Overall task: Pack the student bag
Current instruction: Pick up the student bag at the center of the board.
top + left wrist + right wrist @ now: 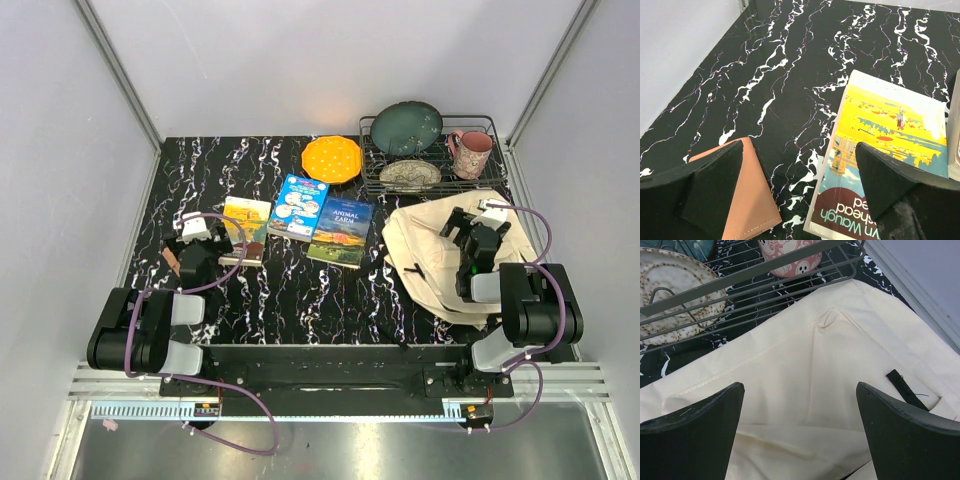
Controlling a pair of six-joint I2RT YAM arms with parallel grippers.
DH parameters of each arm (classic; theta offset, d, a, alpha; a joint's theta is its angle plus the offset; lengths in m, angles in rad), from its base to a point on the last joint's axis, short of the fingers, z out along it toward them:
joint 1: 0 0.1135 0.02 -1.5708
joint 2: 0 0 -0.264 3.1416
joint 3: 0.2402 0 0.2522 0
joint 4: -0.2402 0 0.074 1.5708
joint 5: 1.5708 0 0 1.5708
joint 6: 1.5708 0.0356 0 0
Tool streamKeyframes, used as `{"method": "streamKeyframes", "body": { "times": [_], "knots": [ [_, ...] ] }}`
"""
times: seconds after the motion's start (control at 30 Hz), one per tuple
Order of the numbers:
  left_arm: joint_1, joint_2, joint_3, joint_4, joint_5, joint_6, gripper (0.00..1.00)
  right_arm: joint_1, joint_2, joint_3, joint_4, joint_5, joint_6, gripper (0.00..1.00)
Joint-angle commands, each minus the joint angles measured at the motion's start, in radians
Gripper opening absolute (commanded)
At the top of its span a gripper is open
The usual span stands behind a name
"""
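Observation:
The cream-beige student bag (425,248) lies flat on the right of the black marble table; its fabric fills the right wrist view (840,375). My right gripper (468,228) hovers over it, open and empty (800,430). Three books lie mid-table: a yellow one (246,222), a blue-white one (297,207) and "Animal Farm" (341,232). My left gripper (200,245) is open and empty beside the yellow book (890,135), its jaws straddling bare table (800,190). A tan leather wallet (747,200) lies under the left finger (705,190).
A wire dish rack (490,135) at the back right holds a dark green plate (406,127), a speckled plate (410,175) and a pink mug (470,152). An orange plate (332,158) sits at the back centre. Grey walls enclose the table.

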Motion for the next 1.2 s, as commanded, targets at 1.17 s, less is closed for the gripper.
{"method": "streamKeyframes", "body": {
  "times": [1.17],
  "knots": [
    [0.003,-0.015,0.028,0.044,0.023,-0.011,0.99,-0.004,-0.557,0.205,-1.063,0.215,0.404,1.0]
  ]
}}
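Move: The student bag lies spread beneath the open right hand, its middle about 11 cm back, 4 cm to the left and 9 cm below. The pink mug stands roughly 15 cm ahead, level sideways and about 4 cm lower; the speckled plate is some 10 cm ahead and 17 cm left. From the left hand, the bag's middle is about 70 cm right, 7 cm back and 10 cm below. The open right hand rises about 9 cm over the bag, drawing back 4 cm and turning roughly 15 degrees clockwise. ##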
